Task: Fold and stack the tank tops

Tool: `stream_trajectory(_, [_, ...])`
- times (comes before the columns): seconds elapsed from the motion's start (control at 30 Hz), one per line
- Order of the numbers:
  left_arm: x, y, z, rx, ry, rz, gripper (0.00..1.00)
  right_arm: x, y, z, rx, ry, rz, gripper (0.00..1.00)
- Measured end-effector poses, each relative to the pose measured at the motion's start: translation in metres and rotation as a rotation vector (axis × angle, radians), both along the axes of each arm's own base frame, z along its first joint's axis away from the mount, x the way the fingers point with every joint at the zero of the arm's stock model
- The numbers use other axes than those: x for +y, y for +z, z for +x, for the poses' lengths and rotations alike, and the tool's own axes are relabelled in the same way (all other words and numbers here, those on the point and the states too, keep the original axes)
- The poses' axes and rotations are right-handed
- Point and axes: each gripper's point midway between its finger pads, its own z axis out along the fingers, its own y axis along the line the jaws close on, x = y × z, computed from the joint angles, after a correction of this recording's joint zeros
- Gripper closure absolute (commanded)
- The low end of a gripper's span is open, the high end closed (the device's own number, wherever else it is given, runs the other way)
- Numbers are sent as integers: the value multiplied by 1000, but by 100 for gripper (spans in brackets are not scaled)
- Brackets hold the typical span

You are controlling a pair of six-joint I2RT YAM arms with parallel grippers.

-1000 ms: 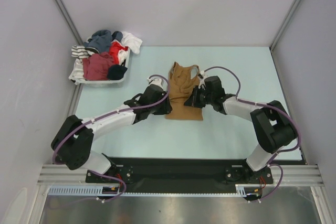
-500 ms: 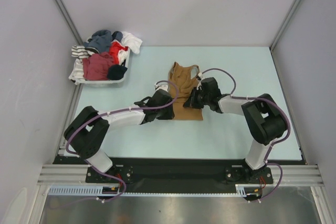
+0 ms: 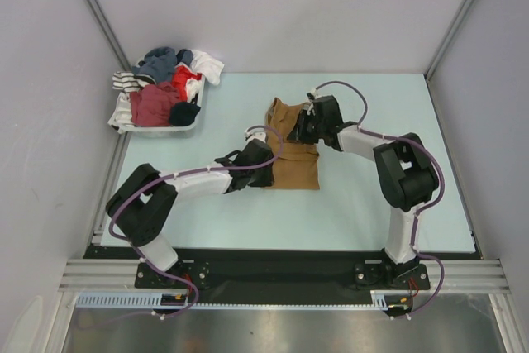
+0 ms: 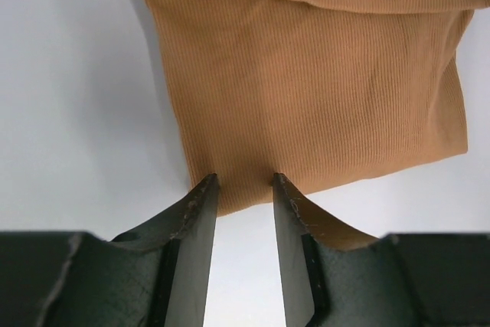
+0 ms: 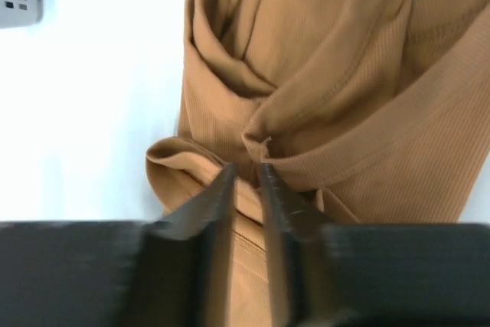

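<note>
The tan-brown tank top (image 3: 295,163) lies on the pale table at centre, its upper part bunched. My left gripper (image 3: 266,157) sits at its left hem edge. In the left wrist view the jaws (image 4: 243,183) are narrowly open with their tips at the hem of the tan top (image 4: 321,74) and bare table between them. My right gripper (image 3: 302,126) is at the top's upper right. In the right wrist view it (image 5: 245,168) is slightly open at a fold of the tan top (image 5: 344,97). A dark maroon red cloth (image 3: 153,105) lies in the tray.
A white tray (image 3: 165,128) of mixed clothes stands at the back left. Grey walls with metal posts close in the table on the left, back and right. Both arms' cables loop above the tan top.
My right gripper has moved away from the bases, from the top's lower right to its upper right, bunching cloth there. My left arm has folded in closer, with its gripper staying at the left hem.
</note>
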Motion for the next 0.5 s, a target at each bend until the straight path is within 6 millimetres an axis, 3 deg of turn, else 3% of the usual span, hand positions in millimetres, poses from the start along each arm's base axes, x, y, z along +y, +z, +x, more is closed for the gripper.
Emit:
stream_trajectory(0.13, [6,-1,2,-8,12,30,59,-3,9,5,-22,4,-18,43])
stream_trajectory(0.3, [21,9,9,-29,37,75,56,-21,20,-13,-39,-1,-56,35])
stream_trajectory(0.37, [28,19,19,-52,53,74,44,-32,31,-22,-59,-12,-64,31])
stream_trajectory(0.5, [37,42,45,-120,82,78,36,-55,45,-31,-106,-37,-87,27])
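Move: For the left hand, the left end of the tank top's fold lies about 10 cm ahead and 1 cm right; the hem's left corner is just under its fingertips. For the right hand, the fold's right end is some 7 cm right, 3 cm back and 2 cm lower. From the right hand, the left strap stands about 11 cm ahead and 4 cm left, the right strap 10 cm ahead and 3 cm right. Opening, both hands rise over 4 cm towards their fold ends, left forward and left, right right and back. ##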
